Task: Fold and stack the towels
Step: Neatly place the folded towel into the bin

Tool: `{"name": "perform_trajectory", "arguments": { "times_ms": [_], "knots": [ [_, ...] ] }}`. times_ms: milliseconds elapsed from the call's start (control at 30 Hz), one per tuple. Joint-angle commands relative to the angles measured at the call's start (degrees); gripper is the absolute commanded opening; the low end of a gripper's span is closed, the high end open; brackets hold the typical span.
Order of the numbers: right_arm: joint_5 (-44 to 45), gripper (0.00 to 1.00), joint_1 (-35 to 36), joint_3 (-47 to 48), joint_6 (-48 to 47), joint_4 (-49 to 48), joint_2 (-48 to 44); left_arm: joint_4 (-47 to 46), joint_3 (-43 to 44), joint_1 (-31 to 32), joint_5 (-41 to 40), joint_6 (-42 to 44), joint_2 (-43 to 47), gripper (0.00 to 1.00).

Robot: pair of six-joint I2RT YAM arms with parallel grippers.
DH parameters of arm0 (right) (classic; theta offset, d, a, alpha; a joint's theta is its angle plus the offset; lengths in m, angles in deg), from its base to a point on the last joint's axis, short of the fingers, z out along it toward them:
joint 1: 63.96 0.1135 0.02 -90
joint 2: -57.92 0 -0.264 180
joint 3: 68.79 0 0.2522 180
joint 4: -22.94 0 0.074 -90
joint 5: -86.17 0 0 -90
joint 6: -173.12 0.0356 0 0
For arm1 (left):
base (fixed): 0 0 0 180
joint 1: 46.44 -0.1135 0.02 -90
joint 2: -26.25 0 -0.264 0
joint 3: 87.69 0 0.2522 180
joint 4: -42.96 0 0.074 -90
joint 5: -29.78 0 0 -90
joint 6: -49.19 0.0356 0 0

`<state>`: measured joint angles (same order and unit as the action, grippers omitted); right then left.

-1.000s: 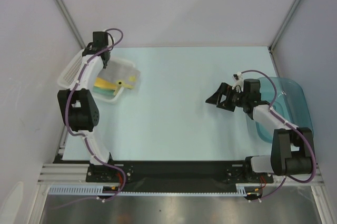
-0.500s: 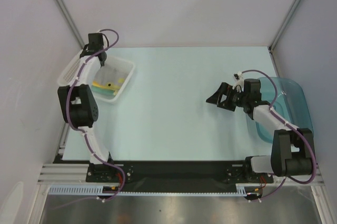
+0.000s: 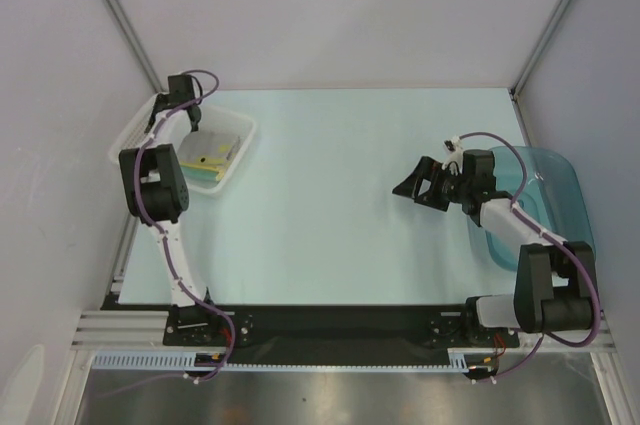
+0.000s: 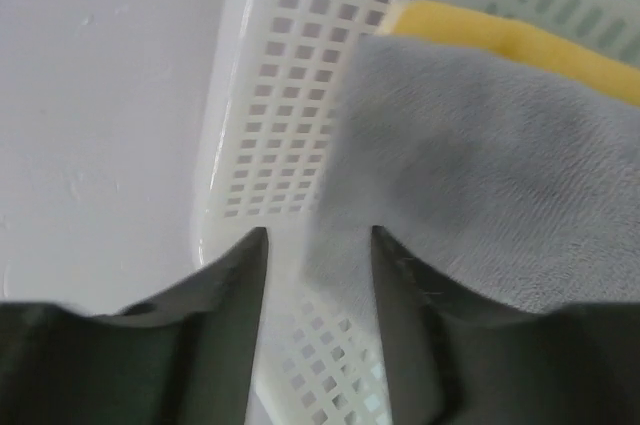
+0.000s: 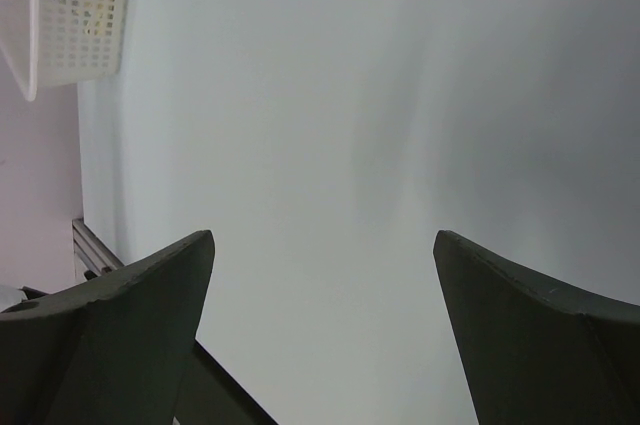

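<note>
The towels (image 3: 207, 162) lie bunched in the white mesh basket (image 3: 238, 148) at the table's back left, showing yellow and green from above. In the left wrist view a grey-green towel (image 4: 480, 165) with a yellow edge rests against the basket's mesh wall (image 4: 275, 95). My left gripper (image 3: 192, 115) hangs over the basket's far corner. Its jaws (image 4: 318, 245) stand a little apart, and the towel's lower corner lies between the tips without being pinched. My right gripper (image 3: 412, 185) hovers wide open over the bare table right of centre, with nothing between its fingers (image 5: 322, 237).
A blue translucent tub (image 3: 552, 190) sits at the right edge beside the right arm. The enclosure's walls stand close behind and left of the basket. In the right wrist view the basket (image 5: 75, 10) shows far off at the upper left.
The left gripper's jaws have parted from shut. The grey towel, hanging over the basket's right rim a second ago, has settled back inside. The right arm has not moved.
</note>
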<state>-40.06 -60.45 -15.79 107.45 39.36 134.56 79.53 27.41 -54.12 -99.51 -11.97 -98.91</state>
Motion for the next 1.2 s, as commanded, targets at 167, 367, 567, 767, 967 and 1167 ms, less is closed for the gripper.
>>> {"name": "perform_trajectory", "arguments": {
  "times_ms": [167,367,567,767,967,1167],
  "knots": [
    [2.39,1.0,0.27,1.18,-2.19,0.33,-0.61,2.14,7.55,0.56,-2.39,-8.09,2.02,1.0],
    [5.28,1.0,1.32,3.73,-2.54,3.14,-1.23,11.89,8.35,4.85,7.27,-18.2,7.47,1.0],
    [10.9,1.0,3.52,12.78,-3.33,11.48,-4.56,15.0,0.47,14.86,24.5,-25.75,16.25,1.0],
    [17.84,1.0,4.4,14.62,1.95,14.73,-13.0,8.42,-13.67,27.69,36.82,-32.52,28.8,1.0],
    [18.91,1.0,4.66,17.53,2.9,21.24,-20.3,-0.9,-27.04,40.09,41.31,-36.14,42.09,1.0],
    [19.0,1.0,4.75,17.36,3.88,23.71,-26.27,-5.31,-34.0,41.08,49.73,-37.45,55.19,1.0]
  ]
}}
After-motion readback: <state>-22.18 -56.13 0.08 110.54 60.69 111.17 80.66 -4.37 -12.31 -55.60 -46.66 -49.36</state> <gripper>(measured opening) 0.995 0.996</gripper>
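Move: Just off the left edge of the folded grey towel in the white bin, the left hand has its fingers partly parted; the towel's middle lies about 12 cm to its right, 3 cm back and 6 cm below. The yellow towel beneath is centred some 10 cm right and 6 cm back, the white bin about 8 cm right and 4 cm back. From the right hand, the grey towel lies roughly 50 cm left and 15 cm ahead, the blue bin 27 cm to its right, level. Opening its fingers fully to release the towel's edge, the left hand first lifts a little, then sweeps fast to the right, some 45 cm, out of the white bin to above the bare table, drawing back and rising as its fingers swing from forward-left to forward-right. The right hand, empty and still wide open, rises about 16 cm, its fingers tipping upward. ##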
